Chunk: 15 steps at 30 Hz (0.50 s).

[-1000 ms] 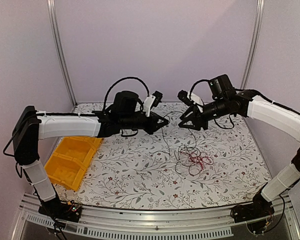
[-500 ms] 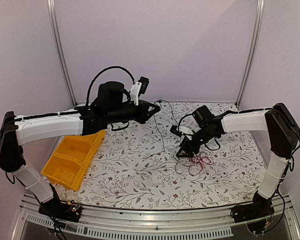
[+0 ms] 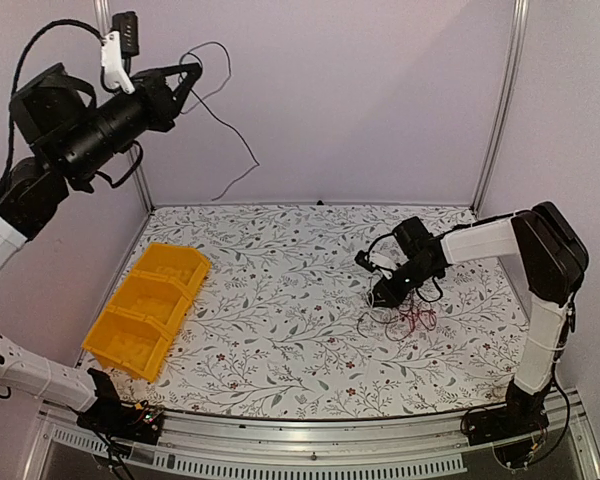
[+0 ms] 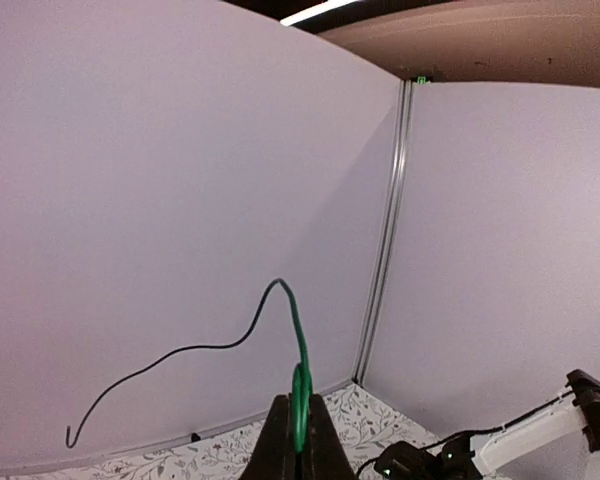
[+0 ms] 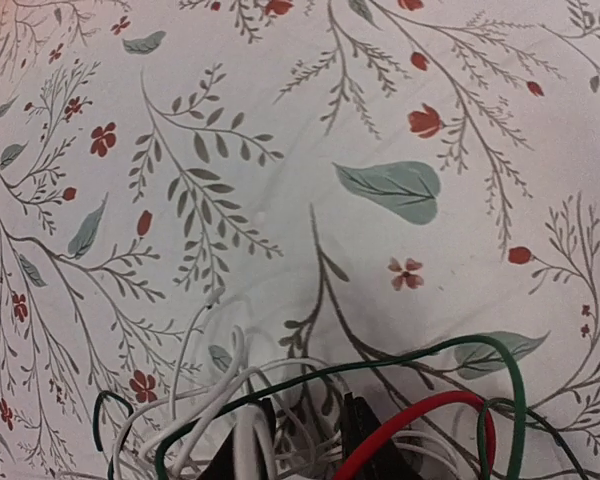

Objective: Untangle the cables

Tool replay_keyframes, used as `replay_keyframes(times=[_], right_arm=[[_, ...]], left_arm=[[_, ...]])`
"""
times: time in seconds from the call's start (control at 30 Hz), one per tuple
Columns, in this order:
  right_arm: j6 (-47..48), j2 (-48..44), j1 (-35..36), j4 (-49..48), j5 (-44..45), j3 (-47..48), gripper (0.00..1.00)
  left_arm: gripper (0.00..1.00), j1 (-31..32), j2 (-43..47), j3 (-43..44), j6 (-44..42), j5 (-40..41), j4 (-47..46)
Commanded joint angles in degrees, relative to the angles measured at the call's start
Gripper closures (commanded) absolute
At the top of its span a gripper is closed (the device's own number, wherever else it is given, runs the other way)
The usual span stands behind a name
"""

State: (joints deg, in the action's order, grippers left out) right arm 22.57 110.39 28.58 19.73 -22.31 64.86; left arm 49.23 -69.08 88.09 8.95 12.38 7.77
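My left gripper (image 3: 192, 68) is raised high at the top left, shut on one thin dark green cable (image 3: 230, 130) that hangs free in the air against the back wall. In the left wrist view that cable (image 4: 298, 340) loops up out of the closed left gripper (image 4: 300, 425). The rest of the cables (image 3: 400, 318), black and red loops, lie tangled on the table's right side. My right gripper (image 3: 383, 297) is down at the tangle's left edge. In the right wrist view the right gripper (image 5: 310, 425) has narrowed around white wires (image 5: 210, 390), with a red cable (image 5: 430, 410) and a green one (image 5: 410, 362) across it.
A yellow divided bin (image 3: 145, 310) sits on the left of the flowered tablecloth (image 3: 280, 300). Pale walls and metal corner posts (image 3: 500, 100) close in the back and sides. The right arm's links (image 3: 550, 260) stand over the table's right edge.
The left arm has swung from mid-table up to the top left, drawing one thin cable clear of the pile. The right gripper has dropped onto the tangle and narrowed around it.
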Motion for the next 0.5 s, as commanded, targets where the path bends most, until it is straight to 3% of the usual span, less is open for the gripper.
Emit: replay_keyframes(times=[0.0, 0.13, 0.27, 0.47], right_arm=[[-2.6, 1.5, -4.6, 1.3, 4.4, 0.6, 0.70], [1.2, -3.5, -4.8, 4.9, 1.2, 1.7, 0.57], [5.2, -14.3, -4.8, 9.3, -1.2, 4.3, 0.41], [8.7, -23.7, -4.8, 15.1, -6.7, 9.3, 0.37]], left_arm=[[1.00, 0.2, 0.3, -2.6, -2.5, 3.2, 1.7], [1.00, 0.2, -0.1, -8.7, 0.6, -1.2, -1.1], [1.00, 0.3, -1.0, -14.2, 4.2, -6.8, -4.2], [1.00, 0.4, -6.0, -21.1, 7.5, -17.8, -10.7]])
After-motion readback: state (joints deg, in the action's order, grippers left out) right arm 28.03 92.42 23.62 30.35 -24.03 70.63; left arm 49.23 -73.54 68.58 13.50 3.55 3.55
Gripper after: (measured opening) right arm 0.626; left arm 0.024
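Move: The tangle of white, red and green cables lies right at the right fingers, its middle some 3 cm back, 4 cm to the right and about 1 cm below. From the raised left hand, which already holds a loose green cable, the open middle of the table is some 3 cm ahead, 8 cm right and 54 below. The tangle is about 4 cm ahead and 32 right of the left hand, the yellow tray 3 ahead and 23 left, both over 50 cm down. The tangle is dragged a little to the right and forward by the right fingers already in it, about 4 cm, before they open wider and rise clear, some 14 cm up. The green cable stays pinched in the left hand, which climbs a few centimetres farther to the left, then turns back and comes down fast about 20 cm and to the right, over the open table, fingers tipping downward. ##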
